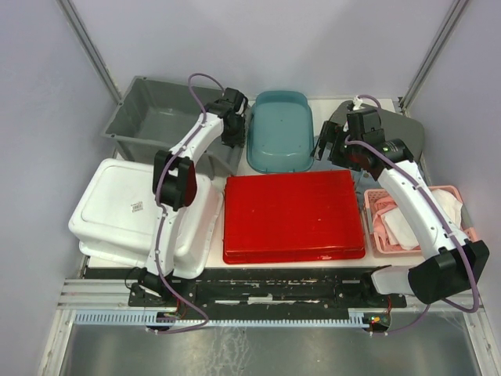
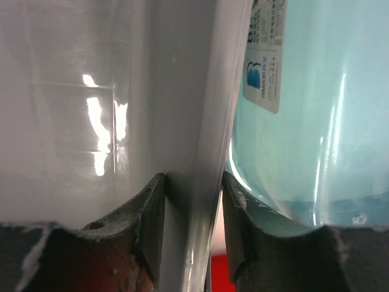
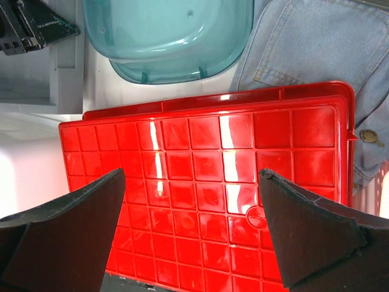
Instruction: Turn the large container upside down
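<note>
The large grey container stands upright at the back left. My left gripper is at its right rim. In the left wrist view the jaws straddle that grey rim, one finger inside against the wall and one outside, shut on it. My right gripper is open and empty. In the right wrist view it hovers above the red tray.
A teal basin sits right beside the grey container, touching my left outer finger. An upturned red tray lies in the middle. A white upturned bin is at the front left. A pink basket and denim cloth lie right.
</note>
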`<state>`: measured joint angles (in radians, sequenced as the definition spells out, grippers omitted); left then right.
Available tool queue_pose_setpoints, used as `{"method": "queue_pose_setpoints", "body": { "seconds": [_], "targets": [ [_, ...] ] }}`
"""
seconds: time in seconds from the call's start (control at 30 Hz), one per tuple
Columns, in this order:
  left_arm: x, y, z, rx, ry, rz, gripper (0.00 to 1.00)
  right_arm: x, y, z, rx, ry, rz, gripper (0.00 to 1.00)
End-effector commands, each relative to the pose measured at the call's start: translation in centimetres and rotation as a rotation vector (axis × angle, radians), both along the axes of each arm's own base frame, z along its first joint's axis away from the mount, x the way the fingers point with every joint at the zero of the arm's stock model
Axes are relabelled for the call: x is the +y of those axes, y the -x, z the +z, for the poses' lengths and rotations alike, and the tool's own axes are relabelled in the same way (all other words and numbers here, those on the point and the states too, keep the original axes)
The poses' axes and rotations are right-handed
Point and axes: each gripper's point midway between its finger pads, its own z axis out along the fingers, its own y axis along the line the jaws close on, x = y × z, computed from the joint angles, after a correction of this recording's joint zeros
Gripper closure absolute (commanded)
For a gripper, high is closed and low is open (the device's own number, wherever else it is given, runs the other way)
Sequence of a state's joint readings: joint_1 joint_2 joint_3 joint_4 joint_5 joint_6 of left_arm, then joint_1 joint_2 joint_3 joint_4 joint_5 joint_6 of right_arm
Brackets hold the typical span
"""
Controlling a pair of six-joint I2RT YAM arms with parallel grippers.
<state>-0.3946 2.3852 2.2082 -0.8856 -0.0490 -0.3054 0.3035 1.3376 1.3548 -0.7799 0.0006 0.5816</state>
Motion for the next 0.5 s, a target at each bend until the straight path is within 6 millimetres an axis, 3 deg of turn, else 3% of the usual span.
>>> {"method": "queue_pose_setpoints", "body": {
  "seconds": [0.0, 0.17, 0.47],
  "targets": [
    [-8.3, 0.3, 1.9, -0.017, 0.226, -0.095, 0.97, -0.5, -0.6, 1.7, -0.053, -0.004, -0.02, 0.01],
    [-13.1, 1.4, 2.6, -0.04, 0.272, -0.156, 0.97, -1.1, -0.4, 1.7, -0.049, 0.0, -0.03, 0.01],
    [-17.0, 0.8, 5.2, -0.117, 0.399, -0.212, 0.97, -2.2, 0.4, 2.0, -0.045, 0.016, -0.038, 0.01]
  ]
}}
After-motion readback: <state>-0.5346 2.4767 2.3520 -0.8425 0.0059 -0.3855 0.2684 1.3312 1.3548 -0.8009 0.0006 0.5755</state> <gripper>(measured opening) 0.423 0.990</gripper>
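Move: The left hand already pinches the right wall of the grey container. The teal tub it is heading for lies close against that wall, its middle about 15 cm to the hand's right, 3 cm ahead and 5 cm below. The upturned red tray is some 18 cm right and 24 cm back, and the upturned white container some 28 cm left and 22 cm back. From the raised right hand, the teal tub lies roughly 18 cm ahead, 14 cm left and 22 cm below. Keeping its pinch on the grey container's right wall, the left hand drags the container about 10 cm to the right, almost level, against the teal tub and past the far side of the red tray. It edges forward slightly at first, then draws back a little, while the wrist turns about 5 degrees clockwise and tilts by a similar amount. ##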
